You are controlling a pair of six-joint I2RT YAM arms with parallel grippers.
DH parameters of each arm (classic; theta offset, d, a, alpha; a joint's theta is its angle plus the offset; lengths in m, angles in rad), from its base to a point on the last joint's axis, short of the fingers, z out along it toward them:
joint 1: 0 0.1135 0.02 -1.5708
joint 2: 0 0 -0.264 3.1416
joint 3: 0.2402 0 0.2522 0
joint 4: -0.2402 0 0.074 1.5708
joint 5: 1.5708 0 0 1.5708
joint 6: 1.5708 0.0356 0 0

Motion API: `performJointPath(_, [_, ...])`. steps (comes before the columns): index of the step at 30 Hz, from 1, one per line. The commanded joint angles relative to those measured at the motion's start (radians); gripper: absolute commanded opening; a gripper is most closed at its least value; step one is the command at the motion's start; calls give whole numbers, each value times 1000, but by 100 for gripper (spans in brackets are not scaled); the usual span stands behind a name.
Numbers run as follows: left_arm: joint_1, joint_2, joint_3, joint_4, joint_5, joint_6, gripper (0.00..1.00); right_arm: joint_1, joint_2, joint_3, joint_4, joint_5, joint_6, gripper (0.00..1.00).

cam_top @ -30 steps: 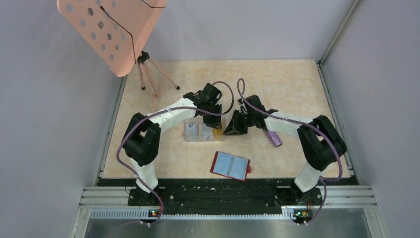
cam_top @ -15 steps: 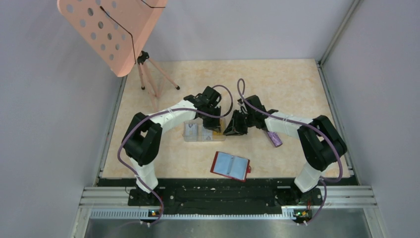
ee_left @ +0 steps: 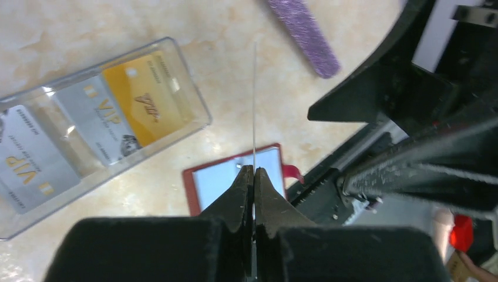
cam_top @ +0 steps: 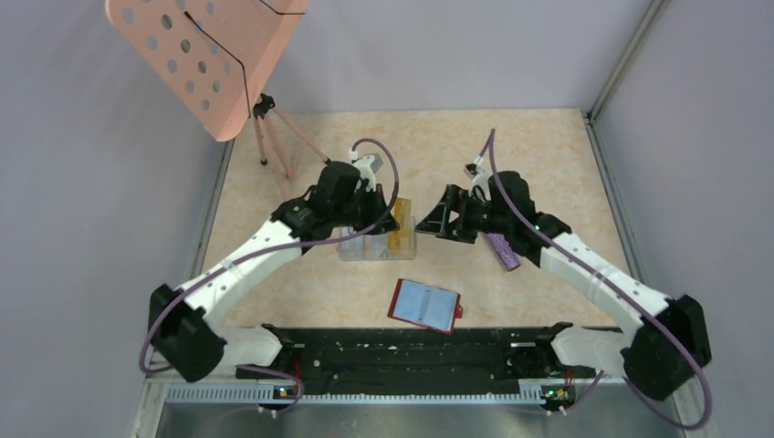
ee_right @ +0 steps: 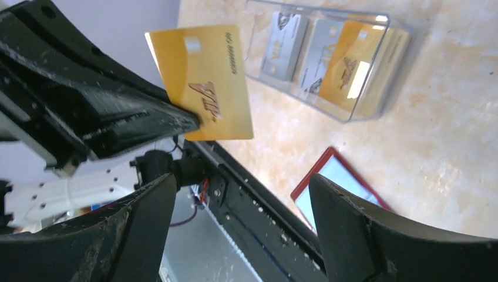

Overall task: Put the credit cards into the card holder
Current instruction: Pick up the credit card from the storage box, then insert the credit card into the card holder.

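A yellow credit card (ee_right: 199, 79) hangs in the air with my left gripper (ee_left: 253, 169) shut on its lower corner; the left wrist view shows it edge-on as a thin line (ee_left: 255, 106). In the top view the left gripper (cam_top: 388, 217) hovers over a clear tray (cam_top: 349, 254). My right gripper (ee_right: 241, 179) is open and empty, a short way right of the card, as the top view (cam_top: 436, 219) also shows. The card holder (cam_top: 425, 305), red with pale blue pockets, lies open near the front edge. More credit cards, one yellow (ee_left: 144, 97) and two silver (ee_left: 100, 126), lie in the tray.
A purple nail file (cam_top: 502, 249) lies under the right arm. A pink music stand (cam_top: 205, 55) on a tripod (cam_top: 274, 137) stands at the back left. The black rail (cam_top: 411, 351) runs along the near edge. Grey walls enclose the table.
The left gripper has shut on the yellow card. The right gripper has opened and risen. Both arms have risen, with their elbows wider apart.
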Motion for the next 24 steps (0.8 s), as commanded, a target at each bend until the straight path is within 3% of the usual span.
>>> performJointPath(1, [-3,-155,-164,187,194,-97,0,4,-189,-105,-40,-22,26,83])
performJointPath(3, [-5,-212,-252,281,285,-170,0,4,-273,-158,-29,-60,62,83])
performJointPath(7, [-8,-318,-479,627,468,-389,0,4,-443,-277,61,-136,167,78])
performJointPath(12, [-37,-342,-643,1008,591,-616,0,9,-533,-430,318,-258,363,67])
performJointPath(19, [-101,-326,-651,1038,594,-635,0,33,-546,-475,331,-261,379,52])
performJointPath(24, [-125,-312,-650,1040,584,-635,0,69,-542,-512,469,-257,453,41])
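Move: Above the near side of the storage box, the left hand already pinches a gold credit card. That card is about 6 cm left of the open, empty right hand, 1 cm ahead and 2 cm above it. From the left hand the card holder lies some 14 cm back, 8 cm right and 14 cm below; the box is 4 cm ahead, 5 cm left and 12 cm below. From the right hand, the holder is about 14 cm back, the box 4 cm ahead and 13 cm left. Drawing back together from the storage box towards the card holder, the left hand carries its card some 15 cm while the right travels about 12 cm beside it. Both wrists swing up nearly level until the fingers face each other, the left turning by roughly 50 degrees, and slow down. The right fingers, open around the card's free end, narrow to about half open; the left keeps its pinch. ##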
